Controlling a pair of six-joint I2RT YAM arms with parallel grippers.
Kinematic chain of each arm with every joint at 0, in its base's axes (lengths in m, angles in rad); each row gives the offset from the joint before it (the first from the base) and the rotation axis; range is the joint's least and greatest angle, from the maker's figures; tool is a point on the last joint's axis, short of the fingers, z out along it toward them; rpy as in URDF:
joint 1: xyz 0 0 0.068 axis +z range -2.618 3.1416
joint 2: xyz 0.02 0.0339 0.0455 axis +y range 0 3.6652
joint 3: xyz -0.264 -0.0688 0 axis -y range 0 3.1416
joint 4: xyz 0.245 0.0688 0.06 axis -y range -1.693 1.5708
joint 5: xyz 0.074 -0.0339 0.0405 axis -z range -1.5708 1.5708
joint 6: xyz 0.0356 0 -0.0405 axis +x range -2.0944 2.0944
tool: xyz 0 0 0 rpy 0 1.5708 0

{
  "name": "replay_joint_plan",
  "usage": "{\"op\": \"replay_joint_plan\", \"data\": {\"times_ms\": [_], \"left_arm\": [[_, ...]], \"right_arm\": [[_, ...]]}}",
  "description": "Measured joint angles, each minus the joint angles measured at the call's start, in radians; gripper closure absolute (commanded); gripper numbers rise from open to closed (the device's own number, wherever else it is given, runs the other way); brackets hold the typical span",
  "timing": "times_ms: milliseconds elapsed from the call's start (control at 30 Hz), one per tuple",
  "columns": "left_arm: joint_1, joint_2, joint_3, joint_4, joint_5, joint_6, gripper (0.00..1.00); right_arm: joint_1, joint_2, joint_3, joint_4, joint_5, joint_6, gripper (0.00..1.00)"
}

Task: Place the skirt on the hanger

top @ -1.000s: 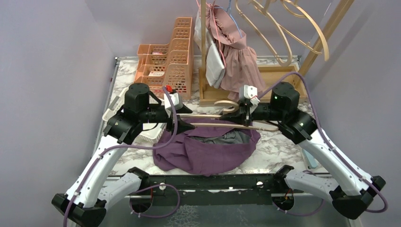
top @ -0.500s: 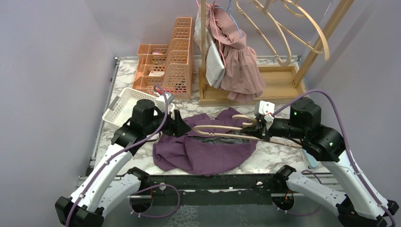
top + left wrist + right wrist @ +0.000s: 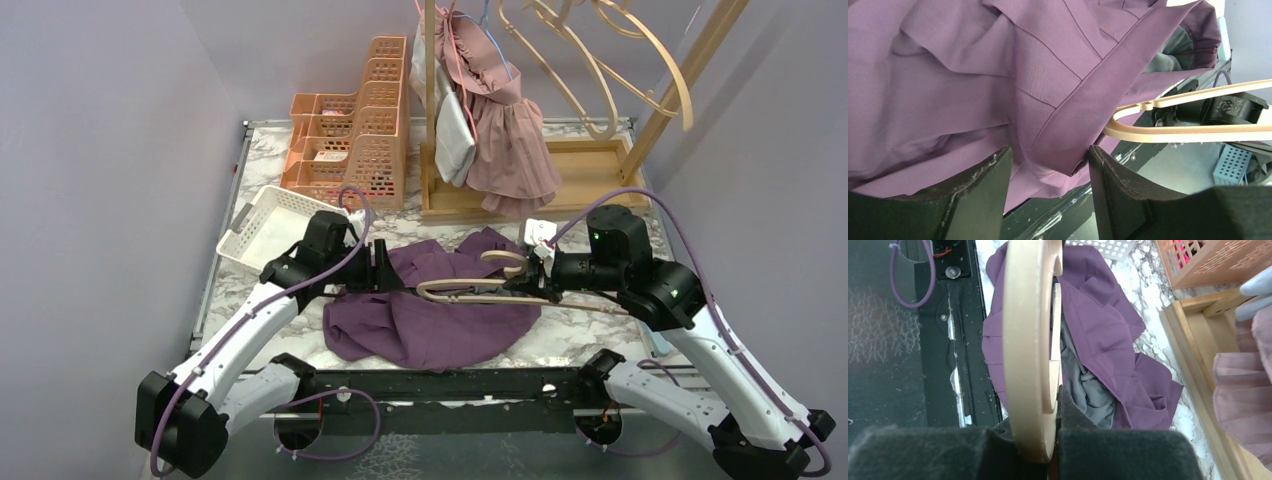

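The purple skirt (image 3: 420, 320) lies crumpled on the marble table, its grey lining showing. My right gripper (image 3: 528, 282) is shut on the wooden hanger (image 3: 462, 291), holding it level just above the skirt, hook end near the fingers. In the right wrist view the hanger (image 3: 1029, 340) runs away from my gripper (image 3: 1048, 442) over the skirt (image 3: 1103, 325). My left gripper (image 3: 385, 272) is at the skirt's upper left edge. In the left wrist view it (image 3: 1048, 172) is open, with a folded band of the skirt (image 3: 1068, 120) hanging between the fingers; the hanger's tip (image 3: 1198, 131) lies just right.
A white basket (image 3: 268, 226) sits at the left, with peach crates (image 3: 355, 140) behind it. A wooden rack (image 3: 590, 180) at the back carries a pink dress (image 3: 510, 130) and spare hangers (image 3: 600, 60). The black frame (image 3: 440, 385) runs along the near table edge.
My left gripper has left the hanger's end and dropped to the skirt's upper left edge. The right arm has lowered the hanger closer to the skirt.
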Motion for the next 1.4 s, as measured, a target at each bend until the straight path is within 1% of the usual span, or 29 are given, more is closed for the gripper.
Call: {"op": "replay_joint_plan", "data": {"times_ms": [133,200,267,300,333,533,733,867,1033,1133,1233,1400], "left_arm": [[0.000,0.039,-0.002,-0.003,0.029,-0.005,0.63],[0.000,0.051,-0.002,-0.003,0.046,-0.005,0.76],[0.000,0.055,-0.002,-0.003,0.061,-0.006,0.91],[0.000,0.055,-0.002,-0.003,0.065,-0.005,0.96],[0.000,0.055,-0.002,-0.002,0.071,-0.008,1.00],[0.000,0.035,0.004,-0.004,0.094,-0.020,1.00],[0.000,0.002,0.053,-0.004,0.120,-0.057,1.00],[0.000,0.000,0.097,-0.006,0.136,-0.111,1.00],[-0.011,0.000,0.114,0.037,0.174,-0.231,1.00],[-0.047,-0.004,0.101,0.104,0.184,-0.305,1.00],[-0.113,0.003,0.080,0.191,0.188,-0.372,1.00],[-0.234,0.083,0.079,0.347,0.188,-0.433,1.00]], "right_arm": [[0.000,0.010,-0.018,0.005,-0.001,-0.008,0.99],[0.000,0.016,-0.023,0.012,-0.001,-0.011,0.99],[0.000,0.024,-0.031,0.028,-0.002,-0.011,0.99],[0.000,0.028,-0.036,0.035,-0.005,-0.012,0.99],[0.000,0.031,-0.042,0.041,-0.008,-0.012,0.99],[0.000,0.036,-0.067,0.072,-0.037,-0.016,0.99],[0.000,0.023,-0.099,0.133,-0.063,-0.011,0.99],[0.000,0.022,-0.144,0.210,-0.071,0.002,0.99],[0.000,0.030,-0.223,0.354,-0.092,0.055,0.99],[0.000,0.042,-0.275,0.459,-0.105,0.100,0.99],[0.000,0.062,-0.329,0.569,-0.112,0.143,0.99],[0.000,0.093,-0.411,0.723,-0.113,0.197,0.99]]}}
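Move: The skirt's left waistband corner sits almost between the left hand's open fingers, about 1 cm to the right and 1 cm below. From that hand, the grey lining in the waist opening is roughly 17 cm right, level fore-and-aft and 3 cm lower; the hanger's left end is about 4 cm right, 4 cm back and 6 cm up. From the right hand, which holds the hanger, the corner lies some 18 cm left, 4 cm ahead and 13 cm below. The skirt's waistband corner is pinched as the left fingers close after dipping slightly, then carried up about 9 cm and, mostly late on, 10 cm right and a little back, over the hanger's end, the fingers tipping up some 20 degrees. Meanwhile the right hand keeps its grip on the hanger and brings it down and left, about 6 cm each, and somewhat forward, to meet the raised waistband. ##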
